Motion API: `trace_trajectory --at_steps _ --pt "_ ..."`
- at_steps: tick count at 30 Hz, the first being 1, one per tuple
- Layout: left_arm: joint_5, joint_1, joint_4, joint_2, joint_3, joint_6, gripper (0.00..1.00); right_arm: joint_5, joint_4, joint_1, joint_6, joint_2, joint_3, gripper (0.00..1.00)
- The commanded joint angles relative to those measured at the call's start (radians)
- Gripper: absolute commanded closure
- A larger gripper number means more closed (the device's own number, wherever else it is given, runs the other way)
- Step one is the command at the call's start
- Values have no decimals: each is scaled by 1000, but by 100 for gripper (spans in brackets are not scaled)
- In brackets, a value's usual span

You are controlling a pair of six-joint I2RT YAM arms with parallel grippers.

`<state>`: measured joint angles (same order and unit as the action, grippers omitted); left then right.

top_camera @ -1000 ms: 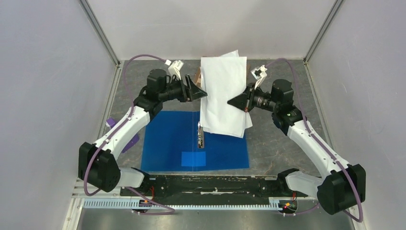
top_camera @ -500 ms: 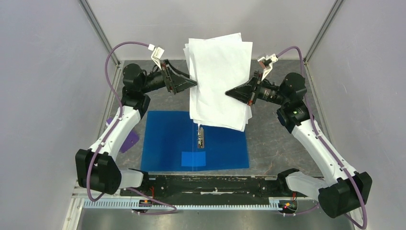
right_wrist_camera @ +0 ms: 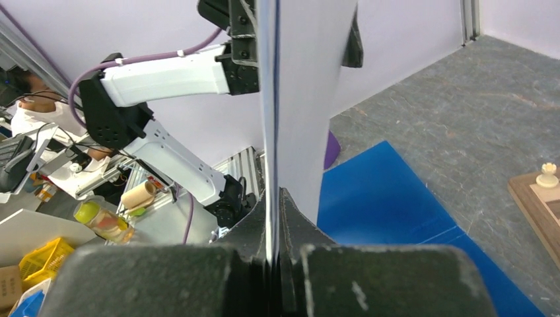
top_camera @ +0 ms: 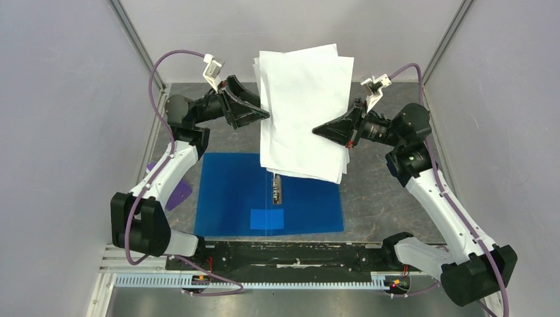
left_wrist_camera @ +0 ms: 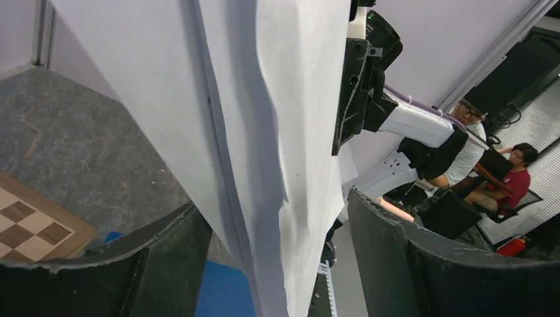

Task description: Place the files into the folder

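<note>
The files (top_camera: pixel 304 112), a loose stack of white sheets, hang upright in the air above the table's back half. My right gripper (top_camera: pixel 318 131) is shut on their right edge, and the right wrist view shows the sheets (right_wrist_camera: pixel 304 79) pinched between its jaws (right_wrist_camera: pixel 274 198). At the stack's left edge my left gripper (top_camera: pixel 264 113) stands open. The paper (left_wrist_camera: pixel 264 99) hangs loose between its wide-apart fingers (left_wrist_camera: pixel 280 257). Below, the blue folder (top_camera: pixel 231 198) lies open and flat, its metal clip (top_camera: pixel 277 188) along the spine. The sheets' lower edge hides the folder's back right part.
A wooden chessboard (left_wrist_camera: pixel 33 224) lies on the table behind the folder, with a pale chess piece (right_wrist_camera: pixel 547 173) on it. A purple object (top_camera: pixel 173 195) sits left of the folder under the left arm. Grey walls close in on both sides and the back.
Both arms have risen and the files have gone up and toward the back. The left gripper's jaws have spread and drawn back to the stack's left edge.
</note>
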<state>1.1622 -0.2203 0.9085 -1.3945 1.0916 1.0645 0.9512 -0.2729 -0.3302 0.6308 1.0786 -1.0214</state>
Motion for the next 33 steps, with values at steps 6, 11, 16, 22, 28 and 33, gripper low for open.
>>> trace_trajectory --at_steps 6,11,16,22,28,33 --pt "32 -11 196 -23 30 147 19 56 -252 -4 178 -29 -15 100" --pt "31 -29 232 -28 34 175 18 63 -267 -6 200 -20 -25 100" --pt "36 -60 264 -37 56 206 18 51 -171 -7 135 7 -26 100" --pt "27 -68 273 -47 73 226 30 -122 270 -6 -180 32 -133 100" --pt "-11 -72 -2 -6 44 3 62 -197 269 -5 -214 0 -68 100" --pt "-105 -106 -421 43 51 -351 89 -207 152 -6 -200 -42 39 100"
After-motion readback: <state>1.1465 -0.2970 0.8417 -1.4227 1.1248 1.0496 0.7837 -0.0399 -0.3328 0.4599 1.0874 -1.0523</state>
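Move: I hold the files up in my right hand. Their middle lies about 9 cm to the right of my open left hand and nearly level with it, with their left edge already between its fingers. The folder lies open some 36 cm below: about 10 cm back from my left hand, and 6 cm back and 12 cm left of my right. Its metal clip is 4 cm back, 10 cm left and 35 cm below my right hand. I keep my right grip shut on the files and lift them about 4 cm while drawing back, then swing them forward about 5 cm and down 7, turning clockwise. My left hand eases back some 3 cm with its fingers open, edges right, then returns forward and down while closing most of the way around the files' left edge. ##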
